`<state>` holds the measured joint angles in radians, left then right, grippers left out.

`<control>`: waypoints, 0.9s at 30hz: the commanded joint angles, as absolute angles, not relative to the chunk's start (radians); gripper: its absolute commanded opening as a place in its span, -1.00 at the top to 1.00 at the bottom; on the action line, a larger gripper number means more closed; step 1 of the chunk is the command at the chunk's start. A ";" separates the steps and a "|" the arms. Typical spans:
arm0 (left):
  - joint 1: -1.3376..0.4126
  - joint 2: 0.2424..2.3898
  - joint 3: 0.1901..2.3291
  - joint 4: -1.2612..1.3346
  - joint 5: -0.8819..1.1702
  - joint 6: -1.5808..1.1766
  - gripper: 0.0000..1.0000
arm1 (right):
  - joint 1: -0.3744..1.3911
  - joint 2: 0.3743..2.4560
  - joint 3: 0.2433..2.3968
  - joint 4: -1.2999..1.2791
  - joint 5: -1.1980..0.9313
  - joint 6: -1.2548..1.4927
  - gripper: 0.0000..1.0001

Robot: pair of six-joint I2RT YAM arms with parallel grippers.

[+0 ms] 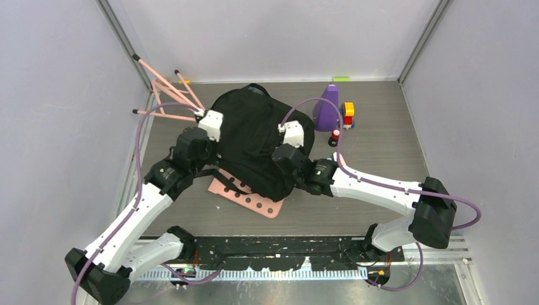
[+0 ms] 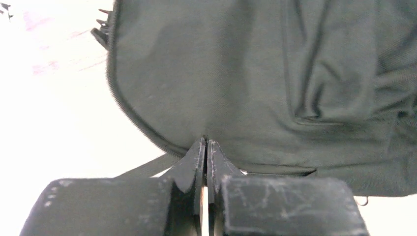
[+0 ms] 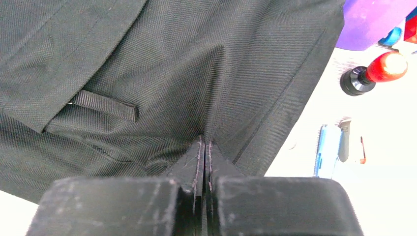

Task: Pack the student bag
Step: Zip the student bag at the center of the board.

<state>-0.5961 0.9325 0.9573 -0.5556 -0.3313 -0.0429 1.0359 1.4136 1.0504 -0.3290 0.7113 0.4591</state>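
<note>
The student bag [image 1: 254, 143], a large black fabric backpack, lies in the middle of the table. My left gripper [image 1: 215, 138] is at its left edge. In the left wrist view its jaws [image 2: 206, 142] are shut, pinching the bag's fabric [image 2: 236, 73] just past the zipper seam. My right gripper [image 1: 283, 147] is on the bag's right side. In the right wrist view it [image 3: 204, 141] is shut on a raised ridge of the bag's woven fabric [image 3: 162, 59], next to a small strap loop [image 3: 105, 104].
A pink perforated board [image 1: 257, 202] sticks out from under the bag's near side. Pink rods [image 1: 168, 95] lie at the back left. A purple cone-shaped thing [image 1: 327, 108], a coloured block toy [image 1: 347, 114] and a small red bottle [image 1: 334, 136] stand right of the bag.
</note>
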 commanded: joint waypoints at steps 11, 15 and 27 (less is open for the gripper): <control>-0.216 1.003 1.028 -0.187 -0.077 -0.113 1.00 | 0.956 1.306 0.981 -0.318 0.715 0.412 0.99; -0.216 1.003 1.055 -0.203 0.171 -0.093 1.00 | 0.952 1.276 1.029 -0.315 0.636 0.339 0.05; -0.217 0.961 1.045 -0.275 0.349 -0.119 1.00 | 1.011 1.270 1.088 0.029 0.174 0.027 -0.48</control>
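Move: Ahead of the left fingers, which already hold the zip pull, the bag's far left corner lies about 12 cm out, 2 cm left and 8 cm lower. The tripod is some 17 cm ahead and 12 cm left; the pink panel's exposed end is 8 cm back and 6 cm right, 20 cm down. From the right hand, still pinching a fold, the zip pull is about 13 cm left, roughly level fore and aft; the purple block is 13 cm ahead, 13 cm right; the red-capped bottle is 7 cm ahead, 15 cm right. Drawing the zip pull along the bag's left edge, the shut left hand goes about 5 cm forward and first 3 to 4 cm left, then swings back right and rises, its left side rolling down some 20 degrees. The right hand keeps its fold almost in place at first, then opens, lets go and lifts about 7 cm, going left towards the zip pull and turning counter-clockwise. ##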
